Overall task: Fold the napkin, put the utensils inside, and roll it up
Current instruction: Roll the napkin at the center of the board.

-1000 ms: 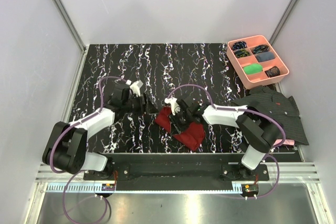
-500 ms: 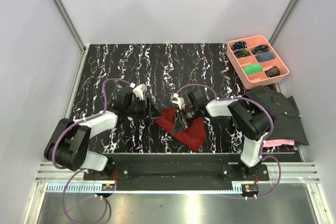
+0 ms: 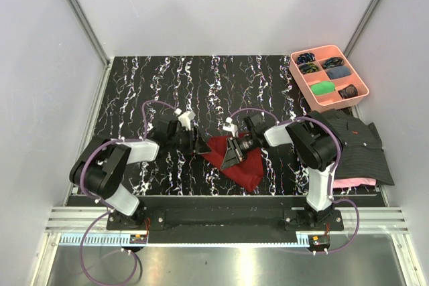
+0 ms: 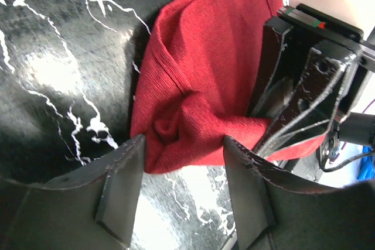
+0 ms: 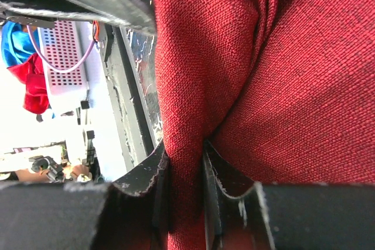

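Observation:
The maroon napkin (image 3: 234, 161) lies crumpled on the black marbled table (image 3: 201, 85), in front of both arms. My right gripper (image 3: 232, 153) is shut on a raised fold of it, and the right wrist view shows the red cloth (image 5: 281, 74) pinched between the jaws of that gripper (image 5: 186, 162). My left gripper (image 3: 200, 145) is at the napkin's left edge. It stands open in the left wrist view (image 4: 183, 147), with the hem of the cloth (image 4: 193, 74) just reaching between its fingertips. The right gripper's black fingers (image 4: 293, 92) show beyond the cloth. The utensils are out of view.
A pink compartment tray (image 3: 359, 77) holding several small items stands at the back right. A dark striped shirt (image 3: 355, 142) lies at the right edge over a pink cloth (image 3: 352, 183). White walls enclose the table on three sides.
My left gripper has moved right and nearer, up to the napkin's left edge, and its jaws have narrowed slightly. The right gripper keeps its hold on the cloth, its wrist shifted a little.

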Action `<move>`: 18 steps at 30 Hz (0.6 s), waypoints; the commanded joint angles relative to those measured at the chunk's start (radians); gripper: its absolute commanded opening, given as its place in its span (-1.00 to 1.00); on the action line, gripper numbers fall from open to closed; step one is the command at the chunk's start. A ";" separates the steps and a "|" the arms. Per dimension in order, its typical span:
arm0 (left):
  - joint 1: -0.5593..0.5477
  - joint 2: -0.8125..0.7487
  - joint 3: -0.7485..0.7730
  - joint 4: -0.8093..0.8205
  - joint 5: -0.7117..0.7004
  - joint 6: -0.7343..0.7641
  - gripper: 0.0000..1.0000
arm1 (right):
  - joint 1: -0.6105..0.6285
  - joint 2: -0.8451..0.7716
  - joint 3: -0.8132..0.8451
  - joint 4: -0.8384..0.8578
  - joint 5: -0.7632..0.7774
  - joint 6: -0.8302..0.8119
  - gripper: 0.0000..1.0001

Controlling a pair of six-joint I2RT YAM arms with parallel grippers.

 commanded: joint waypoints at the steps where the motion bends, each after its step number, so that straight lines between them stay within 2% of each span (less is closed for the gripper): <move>1: -0.004 0.038 0.046 0.104 0.013 0.036 0.11 | -0.011 0.021 0.017 0.019 -0.035 0.002 -0.48; 5: -0.006 0.067 0.042 0.147 0.042 0.031 -0.13 | -0.012 0.033 0.022 0.017 -0.037 0.004 -0.48; 10: -0.009 0.081 0.030 0.159 0.048 0.027 -0.68 | -0.012 0.035 0.032 0.014 -0.022 0.015 -0.40; 14: -0.009 0.081 0.036 0.138 0.059 0.030 -0.99 | -0.014 -0.005 0.068 -0.050 0.049 0.021 -0.08; 16: -0.010 0.079 0.046 0.104 0.057 0.034 -1.00 | -0.014 -0.049 0.107 -0.148 0.090 -0.001 0.21; 18: -0.010 0.073 0.054 0.080 0.060 0.042 -1.00 | -0.014 -0.115 0.132 -0.203 0.201 -0.020 0.35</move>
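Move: Just in front of the left hand's open fingers, about 2 cm to its right, 1 cm farther out and 1 cm lower, is the napkin's bunched left end; the right gripper sits some 6 cm right and 4 cm back of this hand. The right hand already has the napkin's folded edge between its pads, with that left end some 4 cm to its left and 5 cm ahead, and the napkin's flat middle about 4 cm to its right, level fore and aft. Easing about 1 cm right and a touch forward onto the napkin's bunched left end, the left hand shuts its fingers almost fully and pinches the cloth there. The right hand holds still, keeping its grip on the folded edge until the left has nearly closed, then opens to let go and starts to rise, about 1 cm. ##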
